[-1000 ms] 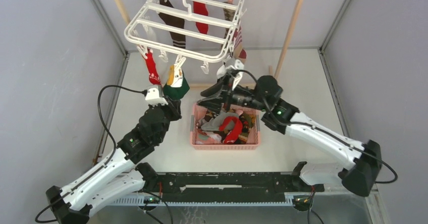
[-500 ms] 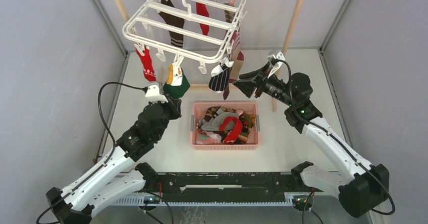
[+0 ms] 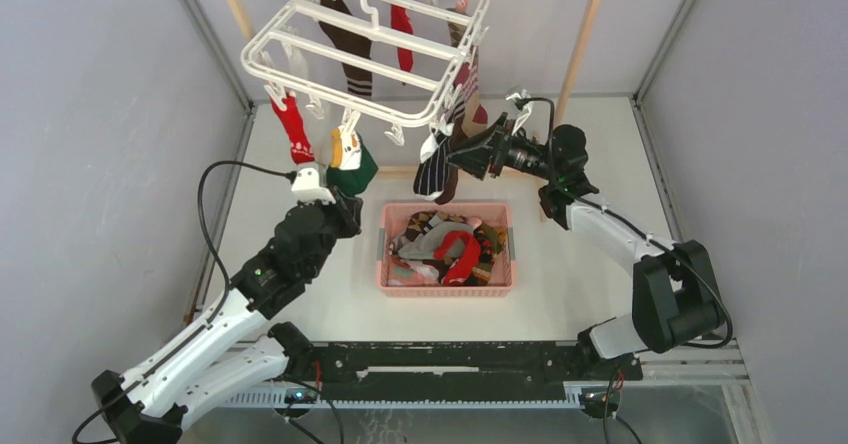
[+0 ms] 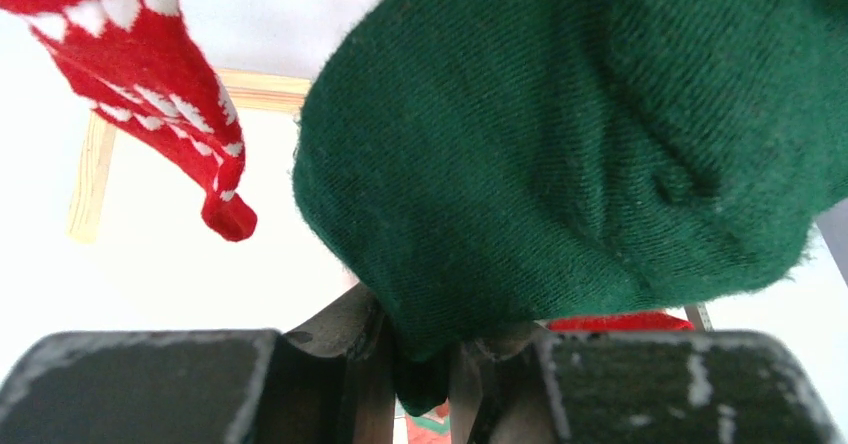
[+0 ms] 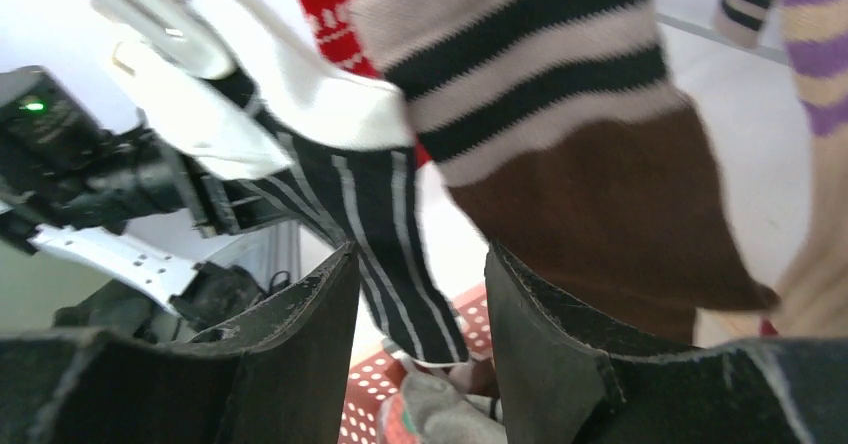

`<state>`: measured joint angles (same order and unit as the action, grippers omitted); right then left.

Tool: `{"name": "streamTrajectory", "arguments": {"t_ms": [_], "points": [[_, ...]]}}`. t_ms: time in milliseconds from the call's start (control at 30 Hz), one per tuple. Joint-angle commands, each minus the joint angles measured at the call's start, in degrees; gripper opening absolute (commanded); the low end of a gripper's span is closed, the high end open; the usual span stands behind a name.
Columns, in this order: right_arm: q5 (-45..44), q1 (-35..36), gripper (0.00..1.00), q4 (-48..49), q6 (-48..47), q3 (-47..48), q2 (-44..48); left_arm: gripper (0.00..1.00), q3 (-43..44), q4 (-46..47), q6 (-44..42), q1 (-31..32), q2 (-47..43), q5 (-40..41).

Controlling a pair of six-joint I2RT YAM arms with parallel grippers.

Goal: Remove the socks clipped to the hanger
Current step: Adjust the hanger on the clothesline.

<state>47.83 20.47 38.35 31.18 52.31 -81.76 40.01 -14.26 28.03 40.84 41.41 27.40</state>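
Note:
The white hanger [image 3: 365,44] hangs from the rack bar with several socks clipped to it. My left gripper [image 3: 343,198] is shut on the toe of the green sock [image 3: 353,173], which is still clipped above; the left wrist view shows the green sock [image 4: 570,144] pinched between my left gripper's [image 4: 422,364] jaws, with a red sock [image 4: 150,74] to the left. My right gripper [image 3: 463,154] is open at the hanger's near right corner. In the right wrist view a black striped sock [image 5: 385,234] hangs between the spread jaws of my right gripper [image 5: 420,304], and a brown striped sock [image 5: 580,164] is beside it.
A pink basket [image 3: 446,290] holding several loose socks sits on the table under the hanger, between the arms. The wooden rack's pole [image 3: 578,49] stands just behind my right gripper. Grey walls close in both sides.
My right arm moved away from over the basket, swung out right, then moved back left up to the black striped sock. The left gripper kept its hold on the green sock.

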Motion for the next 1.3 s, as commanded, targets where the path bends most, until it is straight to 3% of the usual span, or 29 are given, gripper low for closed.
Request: {"name": "streamTrajectory", "arguments": {"t_ms": [0,200,267,367,433,500,600,1000,1100,1267], "points": [[5.4,2.1,0.57,11.2,5.1,3.6,-0.3,0.25,3.2,1.5,-0.6,-0.5,0.5,-1.7],[5.5,5.8,0.53,9.6,3.7,3.9,-0.4,0.27,2.8,1.9,-0.5,-0.5,0.8,-2.2],[4.6,6.5,0.45,8.5,3.3,4.2,-0.4,0.31,2.7,1.9,-0.4,-0.5,0.8,-2.4],[2.2,8.0,0.31,3.2,0.2,5.1,0.3,0.42,2.6,2.0,-0.3,-0.5,0.6,-2.6],[-0.3,9.2,0.25,-0.4,-2.8,5.2,1.4,0.53,2.4,2.0,-0.2,-0.6,0.3,-2.8],[-3.0,10.2,0.13,-3.1,-5.0,5.2,2.7,0.67,2.3,1.9,0.1,-0.5,0.1,-3.1],[-5.2,11.2,0.06,-4.9,-6.5,5.3,3.8,0.74,2.3,2.1,0.1,-0.5,-0.4,-4.9],[-7.5,14.1,0.03,-4.6,-6.6,5.4,4.9,0.85,1.7,2.5,0.2,-0.4,-3.7,-12.0],[-7.5,15.0,0.02,-5.4,-7.0,6.5,4.3,0.99,1.1,2.5,0.3,-0.3,-5.2,-13.1],[-7.8,16.6,0.02,-6.0,-7.3,8.0,3.4,1.00,0.9,3.0,-0.1,-0.3,-5.8,-15.3]]}}
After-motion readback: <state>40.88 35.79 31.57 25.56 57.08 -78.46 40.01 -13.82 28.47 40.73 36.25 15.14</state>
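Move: The striped black sock hangs roughly 6 cm to the right hand's left and 4 cm back, about level with its open fingers. The brown sock is about 4 cm left of that hand and 2 cm ahead, a little higher. The left hand has the green sock's tip between its fingers, its middle some 3 cm ahead, 2 cm right and 6 cm up; the striped sock is about 16 cm to that hand's right, 4 cm ahead and 5 cm up. The striped sock is pinched near its white heel by the right hand, which travels about 5 cm left and 5 cm back, rising slightly as its fingers shut, then keeps hold and draws on left, back and up a couple of centimetres more. The green sock's tip is let go by the left hand, which opens wide and backs off about 4 cm rightward, back and up. ##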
